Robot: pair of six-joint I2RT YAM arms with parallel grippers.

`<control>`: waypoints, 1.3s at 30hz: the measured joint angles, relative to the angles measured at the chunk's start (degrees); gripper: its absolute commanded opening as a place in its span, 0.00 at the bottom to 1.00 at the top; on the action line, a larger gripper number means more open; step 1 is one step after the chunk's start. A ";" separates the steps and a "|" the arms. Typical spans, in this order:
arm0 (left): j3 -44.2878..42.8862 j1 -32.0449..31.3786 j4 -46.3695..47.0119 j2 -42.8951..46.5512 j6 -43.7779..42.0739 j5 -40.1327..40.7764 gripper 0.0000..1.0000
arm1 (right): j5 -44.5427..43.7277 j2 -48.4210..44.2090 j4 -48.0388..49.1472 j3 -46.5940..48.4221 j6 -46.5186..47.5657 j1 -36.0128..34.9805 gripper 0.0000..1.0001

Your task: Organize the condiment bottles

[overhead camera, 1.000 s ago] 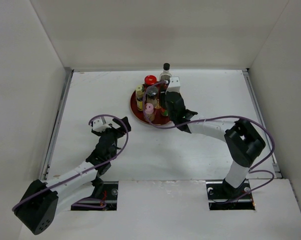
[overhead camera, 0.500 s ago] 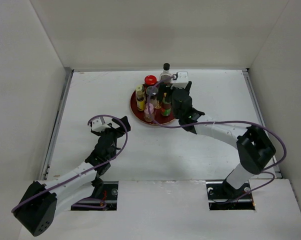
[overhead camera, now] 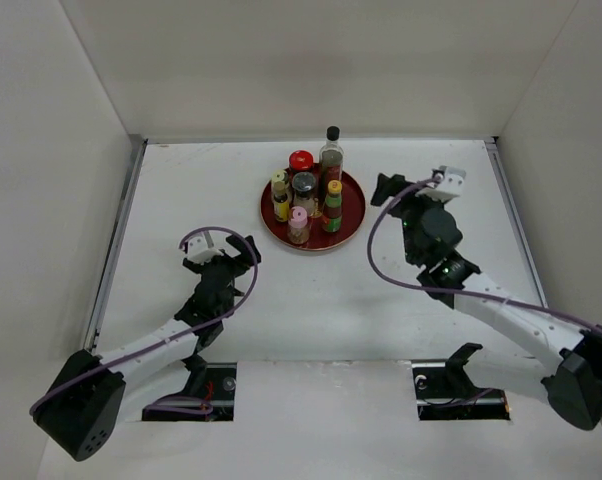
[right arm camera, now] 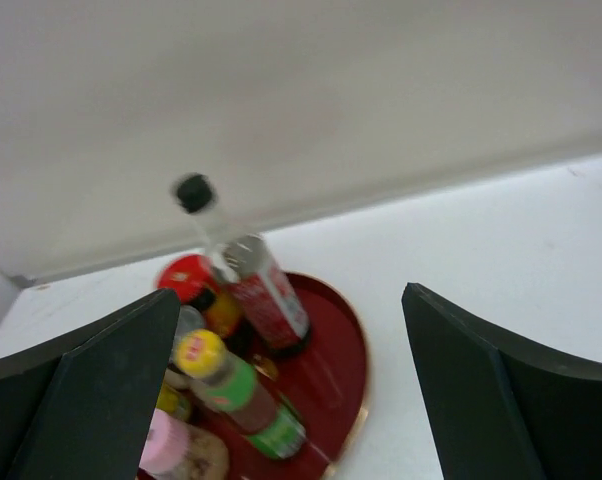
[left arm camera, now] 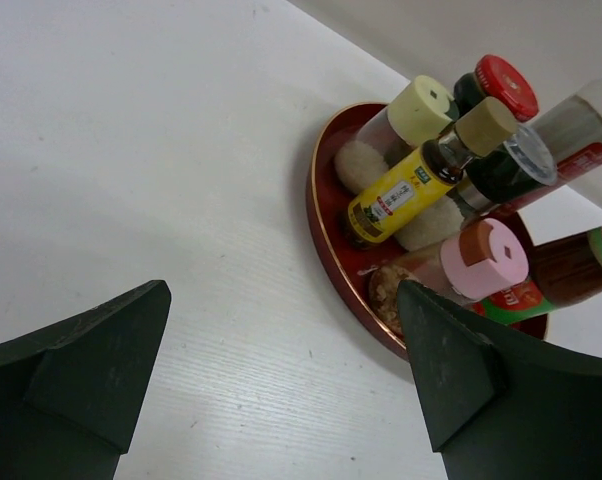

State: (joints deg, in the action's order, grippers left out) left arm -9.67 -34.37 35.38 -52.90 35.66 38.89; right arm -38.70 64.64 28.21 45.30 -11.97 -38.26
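Note:
Several condiment bottles stand upright on the round dark-red plate (overhead camera: 353, 212): a tall clear black-capped bottle (overhead camera: 330, 158), a red-capped one (overhead camera: 300, 160), a grey-capped one (overhead camera: 304, 184), a cream-capped yellow bottle (overhead camera: 278, 192), a yellow-capped green-labelled bottle (overhead camera: 333, 205) and a pink-capped shaker (overhead camera: 298, 222). My right gripper (overhead camera: 407, 194) hangs open to the right of the plate, nothing between its fingers. In the right wrist view the tall bottle (right arm camera: 268, 292) and the green-labelled bottle (right arm camera: 243, 396) lie ahead of the right gripper (right arm camera: 289, 300). My left gripper (overhead camera: 231, 250) is open and low, left of the plate. The left wrist view has the pink-capped shaker (left arm camera: 478, 260) by the left gripper's (left arm camera: 281, 300) right finger.
White walls close in the table on the left, back and right. A raised rail (overhead camera: 116, 240) runs along the left edge. Purple cables loop over both arms. Bare white tabletop (left arm camera: 131, 150) lies in front of the left gripper.
The right gripper has opened and let go over the plate, then drawn back to the right of it. The green-labelled bottle stays on the plate. The left arm has barely moved.

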 measured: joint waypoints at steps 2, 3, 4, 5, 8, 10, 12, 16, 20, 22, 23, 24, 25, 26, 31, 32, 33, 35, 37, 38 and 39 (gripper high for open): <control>0.00 0.48 0.02 -0.74 0.00 0.26 1.00 | -1.07 -3.52 -0.33 -5.88 -3.13 2.05 1.00; 0.00 0.70 0.00 -0.96 0.00 0.39 1.00 | -1.40 -4.83 -0.63 -8.79 -4.85 3.15 1.00; 0.00 0.98 0.00 -1.18 0.02 0.50 1.00 | -1.49 -5.90 -1.20 -11.65 -6.67 4.22 1.00; 0.00 1.31 0.00 -1.36 0.04 0.59 1.00 | -1.57 -6.62 -2.16 -14.25 -8.46 5.33 1.00; -0.07 1.99 -0.02 -2.34 0.46 0.37 1.00 | -1.11 -7.37 -5.20 -20.04 -13.64 7.87 1.00; -0.31 2.47 -0.74 -3.15 1.07 -0.52 1.00 | -0.24 -7.23 -6.67 -22.75 -16.76 8.79 1.00; -1.38 3.06 -3.10 -3.98 1.95 -1.86 1.00 | 0.57 -7.13 -7.28 -25.14 -19.41 8.98 1.00; -4.72 4.50 -9.22 -4.63 3.82 -3.93 1.00 | 1.99 -6.93 -7.13 -27.17 -22.03 9.81 1.00; -7.39 5.42 -14.88 -4.37 4.96 -4.48 1.00 | 3.10 -6.91 -6.19 -27.19 -23.26 10.16 1.00; -7.56 5.49 -17.09 -3.78 5.31 -4.55 1.00 | 3.54 -6.80 -5.66 -27.19 -23.69 10.16 1.00; -7.56 5.46 -18.23 -3.45 5.49 -4.59 1.00 | 3.72 -6.64 -5.44 -27.19 -23.89 10.16 1.00; -7.56 5.44 -19.15 -3.15 5.66 -4.63 1.00 | 3.98 -6.36 -5.20 -27.19 -23.96 10.16 1.00; -7.56 5.42 -19.74 -2.89 5.81 -4.66 1.00 | 4.28 -6.01 -5.03 -27.19 -24.09 10.16 1.00; -7.54 5.40 -20.15 -2.60 5.97 -4.66 1.00 | 4.66 -5.68 -5.01 -27.19 -24.13 10.16 1.00; -7.54 5.38 -21.70 -1.46 6.38 -4.68 1.00 | 5.57 -5.03 -4.98 -27.19 -24.37 10.16 1.00; -7.54 5.38 -21.73 -1.42 6.40 -4.68 1.00 | 5.79 -5.01 -4.98 -27.19 -24.39 10.19 1.00; -7.56 5.38 -21.70 -1.42 6.43 -4.68 1.00 | 6.03 -4.98 -4.98 -27.19 -24.44 10.19 1.00; -7.54 5.38 -21.79 -1.64 6.54 -4.68 1.00 | 6.32 -4.90 -4.90 -27.19 -24.52 10.23 1.00; -7.56 5.33 -21.84 -1.99 6.58 -4.68 1.00 | 6.67 -4.39 -4.63 -27.15 -24.52 10.34 1.00; -7.54 5.20 -21.77 -2.32 6.58 -4.68 1.00 | 6.84 -4.15 -4.57 -27.12 -24.52 10.40 1.00; -7.56 5.09 -21.64 -2.80 6.60 -4.66 1.00 | 7.15 -3.91 -4.59 -27.12 -24.52 10.43 1.00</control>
State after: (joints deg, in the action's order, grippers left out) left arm -17.23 -29.28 13.74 -55.70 42.26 34.24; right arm -31.55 60.73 23.62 18.17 -36.49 -27.83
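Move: The green-labelled bottle stands on the red plate, roughly 8 cm ahead of the raised, empty right hand, 12 cm to its left and 20 cm below. The tall black-capped bottle is about 9 cm beyond that bottle; the pink-capped shaker is some 8 cm to the bottle's left and 2 cm nearer the bases. From the left hand, the green-labelled bottle lies about 12 cm ahead, 25 cm to the right and slightly below. Down and to the right, the empty right hand sinks quickly by about 20 cm and draws back a little to clear table on the plate's right, tipping its fingers some 20 degrees downward, then nearly stops with a small drift left. The left hand sinks about 3.5 cm beside the plate and tips down too; both grippers stay wide open and touch nothing. ##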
